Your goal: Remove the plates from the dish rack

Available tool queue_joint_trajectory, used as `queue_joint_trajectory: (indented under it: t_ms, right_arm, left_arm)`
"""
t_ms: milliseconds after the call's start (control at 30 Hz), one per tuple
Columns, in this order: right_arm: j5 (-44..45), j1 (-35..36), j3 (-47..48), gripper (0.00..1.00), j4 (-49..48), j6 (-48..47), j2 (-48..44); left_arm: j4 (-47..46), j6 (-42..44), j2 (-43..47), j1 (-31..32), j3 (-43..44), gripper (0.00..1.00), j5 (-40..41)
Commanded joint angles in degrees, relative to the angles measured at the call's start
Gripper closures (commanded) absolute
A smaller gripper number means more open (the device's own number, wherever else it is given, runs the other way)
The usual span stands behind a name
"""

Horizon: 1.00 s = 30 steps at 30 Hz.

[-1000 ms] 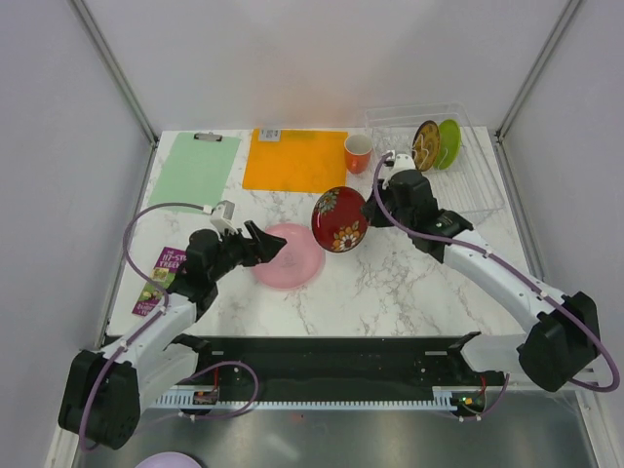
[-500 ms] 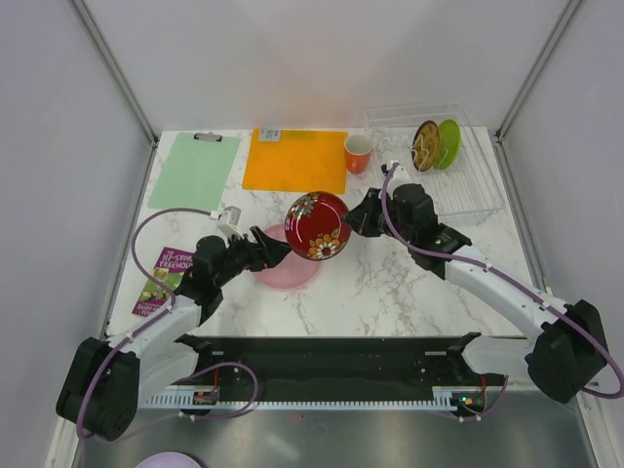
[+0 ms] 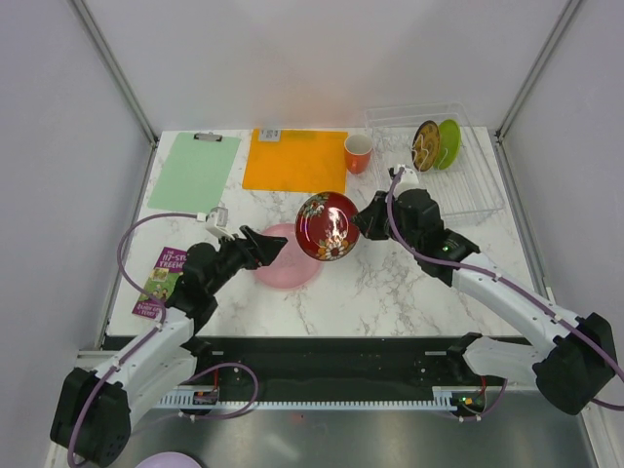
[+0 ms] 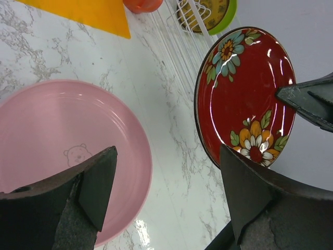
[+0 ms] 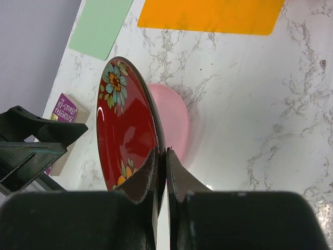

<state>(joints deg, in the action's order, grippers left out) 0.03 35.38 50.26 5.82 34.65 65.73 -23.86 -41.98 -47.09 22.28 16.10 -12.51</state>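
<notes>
My right gripper (image 3: 359, 222) (image 5: 161, 161) is shut on the rim of the dark red floral plate (image 3: 328, 226) (image 5: 125, 130) (image 4: 244, 94). It holds the plate on edge in the air over the right side of the pink plate (image 3: 292, 268) (image 4: 62, 151) (image 5: 174, 117), which lies flat on the table. My left gripper (image 3: 268, 244) (image 4: 167, 156) is open and empty above the pink plate's left part, facing the red plate. The yellow-gold plate (image 3: 425, 144) (image 4: 205, 10) and the lime green plate (image 3: 449, 142) (image 4: 229, 10) stand upright in the dish rack (image 3: 478, 185) (image 4: 171, 47) at the back right.
An orange mat (image 3: 295, 160) and an orange cup (image 3: 358, 153) sit at the back, left of the rack. A green clipboard (image 3: 195, 171) lies at the back left. A purple book (image 3: 161, 278) lies near the left edge beside my left arm.
My right arm moved the red plate slightly leftward over the pink plate's right side. My left gripper shifted slightly and stayed open.
</notes>
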Motion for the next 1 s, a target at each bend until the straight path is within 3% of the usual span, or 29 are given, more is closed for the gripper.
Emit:
queue_joint_trajectory:
  t_ms: [0, 367, 467, 533, 567, 633, 667, 700, 733, 767, 833, 967]
  right_arm:
    - [-2.9, 0.2, 0.3, 1.00, -7.6, 2.4, 0.1]
    - [-5.5, 5.3, 0.7, 1.00, -12.1, 5.2, 4.7]
    - [-7.8, 5.7, 0.1, 1.00, -14.5, 6.1, 5.2]
    - [-9.1, 5.7, -0.3, 1.00, -16.1, 7.3, 5.1]
    - [-9.9, 5.6, -0.6, 1.00, -17.0, 7.5, 5.0]
    - [-10.1, 5.7, -0.7, 1.00, -17.2, 7.7, 4.8]
    - [-9.9, 5.7, -0.7, 1.00, -16.4, 7.4, 4.6]
    - [-8.8, 5.7, -0.6, 1.00, -15.7, 7.1, 4.3]
    - [-7.7, 5.7, -0.5, 1.00, -14.9, 6.5, 4.2]
    - [-6.7, 5.7, -0.1, 0.98, -12.9, 5.9, 4.1]
    - [-2.2, 5.6, 0.8, 0.76, -9.7, 4.3, 3.4]
    - [7.3, 5.1, 2.9, 0.50, -0.2, -1.0, 1.5]
  left_arm:
    - [0.7, -0.3, 0.0, 0.2, 1.1, 0.14, 0.4]
    - [-7.7, -4.5, -6.6, 1.1, 2.6, 0.14, -3.3]
    - [-9.4, -4.7, -8.1, 2.2, 3.6, 0.19, -4.3]
    - [-10.3, -4.8, -10.0, 3.0, 3.8, 0.34, -5.1]
    - [-11.5, -4.9, -10.6, 3.2, 3.7, 0.50, -5.3]
    - [-12.2, -5.2, -11.6, 3.4, 3.2, 0.73, -5.4]
    - [-12.1, -5.2, -11.5, 3.4, 3.0, 0.92, -5.1]
    - [-11.5, -5.2, -11.4, 3.3, 2.7, 0.98, -4.6]
    - [-10.3, -5.0, -10.8, 3.3, 2.8, 0.98, -3.4]
    - [-8.9, -4.5, -10.4, 3.3, 3.4, 0.98, -2.6]
    - [-2.4, -2.0, -8.6, 3.3, 4.5, 0.98, 0.8]
    - [8.9, 3.0, -5.9, 3.3, 7.5, 0.98, 8.3]
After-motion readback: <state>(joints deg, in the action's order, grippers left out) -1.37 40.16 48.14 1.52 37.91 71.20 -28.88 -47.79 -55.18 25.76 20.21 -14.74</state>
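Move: The red plate, held out by the right gripper, has its middle about 12 cm to the right of the open left gripper, some 5 cm ahead and 3 cm above. From the right gripper, the red plate's middle is about 7 cm left, 1 cm ahead and 3 cm lower; the open left gripper is roughly 19 cm left, 4 cm back and 6 cm lower. On the table, the pink plate is 4 cm ahead, 2 cm right and 15 cm below the left gripper. Hand the red plate over in the air: with the right gripper still shut on its rim, carry it left about 5.5 cm, sinking and drawing back a little, then ease back right slightly, still sinking. Dip the left gripper 2 cm, then bring it right about 3.5 cm and up, closing on the plate's near-left rim. Then start opening the right fingers around the opposite rim. ##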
